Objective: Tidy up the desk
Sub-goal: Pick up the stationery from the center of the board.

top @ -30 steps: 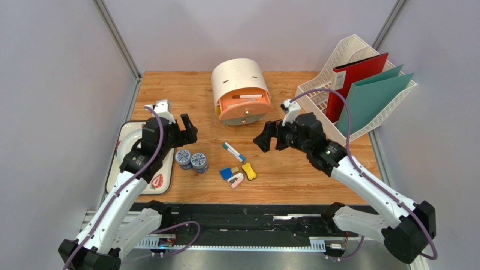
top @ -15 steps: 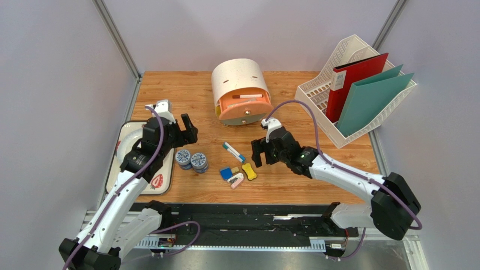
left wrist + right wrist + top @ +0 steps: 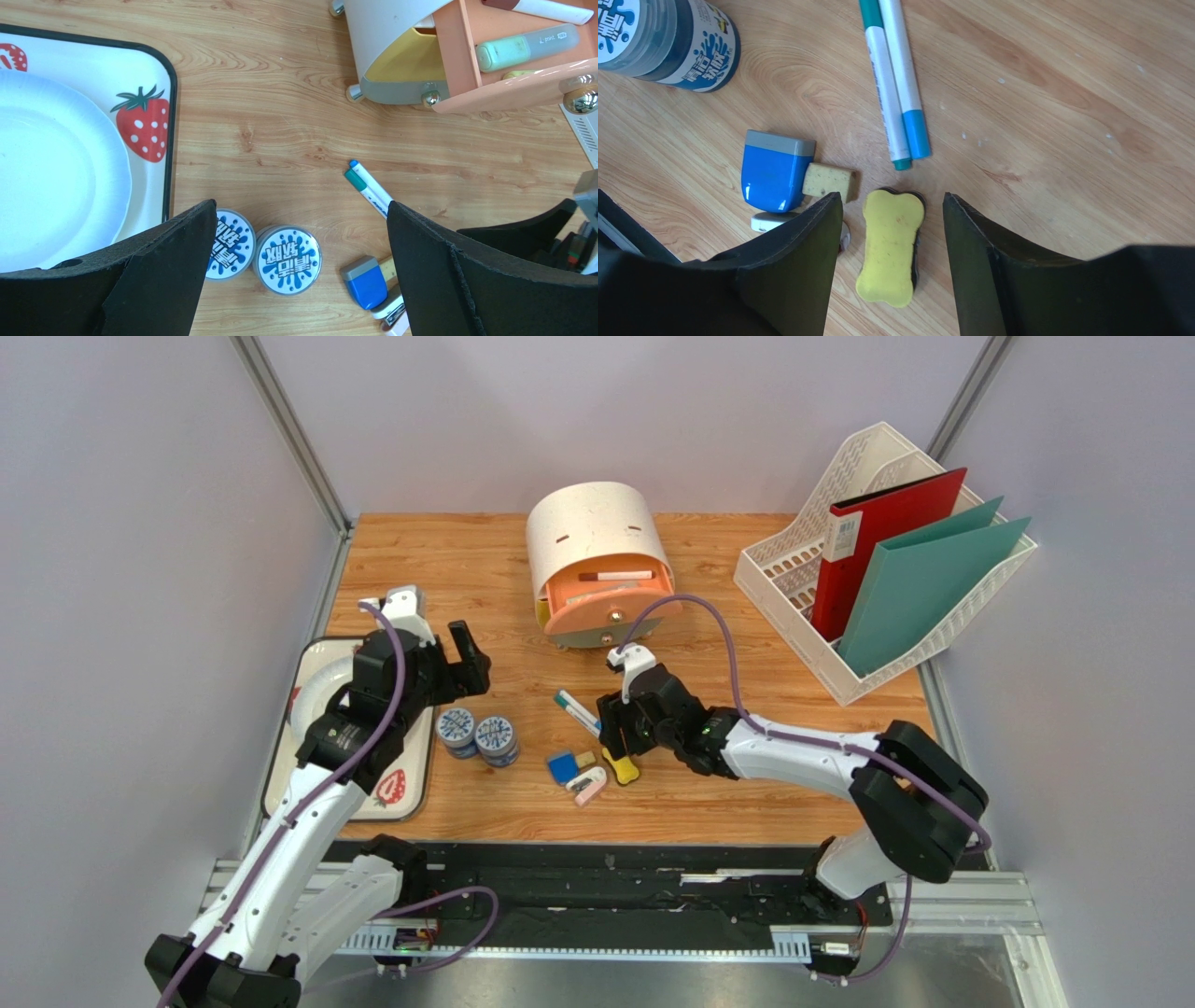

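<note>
The desk (image 3: 786, 770) is a wood-grain tabletop. My right gripper (image 3: 617, 744) is low over a cluster of small items near the front middle. Its jaws (image 3: 891, 201) are open above a yellow bone-shaped eraser (image 3: 890, 246). Beside the eraser lie a blue eraser (image 3: 773, 171) and two teal-tipped pens (image 3: 892, 91). My left gripper (image 3: 463, 655) hovers wide open and empty (image 3: 298, 210) above two round blue-and-white tins (image 3: 286, 259).
A cream and orange pen holder (image 3: 601, 567) lies at the back middle with its drawer open. A white file rack (image 3: 786, 574) with a red and a green folder stands at the back right. A strawberry-print tray (image 3: 316, 756) holding a white plate sits at the left edge.
My right arm has swung left and down from near the file rack to the small items. Its jaws have narrowed above the yellow eraser. The left arm has not moved.
</note>
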Tool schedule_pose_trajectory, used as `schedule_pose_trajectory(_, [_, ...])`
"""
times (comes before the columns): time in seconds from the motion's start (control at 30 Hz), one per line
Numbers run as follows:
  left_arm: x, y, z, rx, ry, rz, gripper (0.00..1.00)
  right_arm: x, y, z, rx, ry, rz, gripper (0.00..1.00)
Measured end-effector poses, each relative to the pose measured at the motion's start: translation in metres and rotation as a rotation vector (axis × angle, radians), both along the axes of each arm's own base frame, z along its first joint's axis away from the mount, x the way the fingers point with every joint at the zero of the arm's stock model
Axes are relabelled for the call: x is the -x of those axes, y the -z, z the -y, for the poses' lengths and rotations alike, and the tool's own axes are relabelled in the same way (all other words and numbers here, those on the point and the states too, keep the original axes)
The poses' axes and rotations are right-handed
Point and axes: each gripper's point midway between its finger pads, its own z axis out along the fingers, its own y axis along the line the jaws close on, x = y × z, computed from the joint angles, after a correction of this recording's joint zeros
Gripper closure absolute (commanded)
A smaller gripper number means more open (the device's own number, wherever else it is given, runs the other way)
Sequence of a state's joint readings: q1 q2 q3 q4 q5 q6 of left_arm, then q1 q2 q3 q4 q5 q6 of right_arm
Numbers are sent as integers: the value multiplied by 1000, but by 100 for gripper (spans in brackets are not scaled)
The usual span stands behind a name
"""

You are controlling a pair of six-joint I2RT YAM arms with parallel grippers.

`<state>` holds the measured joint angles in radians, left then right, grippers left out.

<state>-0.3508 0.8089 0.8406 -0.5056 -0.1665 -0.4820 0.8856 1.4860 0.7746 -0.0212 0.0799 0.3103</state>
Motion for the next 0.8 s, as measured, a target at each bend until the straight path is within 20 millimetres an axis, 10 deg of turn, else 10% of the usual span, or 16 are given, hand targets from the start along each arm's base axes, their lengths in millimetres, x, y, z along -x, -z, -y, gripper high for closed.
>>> schedule_pose_trajectory(0.8, [-1, 0, -3, -11, -17, 3, 1, -22, 35, -50, 24, -10, 22, 63])
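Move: The two whiteboard markers lie side by side, their middle about 5 cm ahead of the right hand, 6 cm to its left and 5 cm below. The yellow eraser is some 3 cm back and 1 cm to the hand's right; the tan block sits about 3 cm back and 4 cm left, the blue case about 4 cm back and 7 cm left. From the left hand the markers lie roughly 11 cm to the right, 1 cm back and 20 cm below. Sweep the right gripper about 5 cm left, sinking gently and easing some 2 cm forward, from beside the yellow eraser towards the near ends of the two markers; then finish almost straight down, for a drop of about 3.5 cm in all. Keep the wrist's attitude and narrow the part-open fingers to roughly two thirds of their gap as you go. ##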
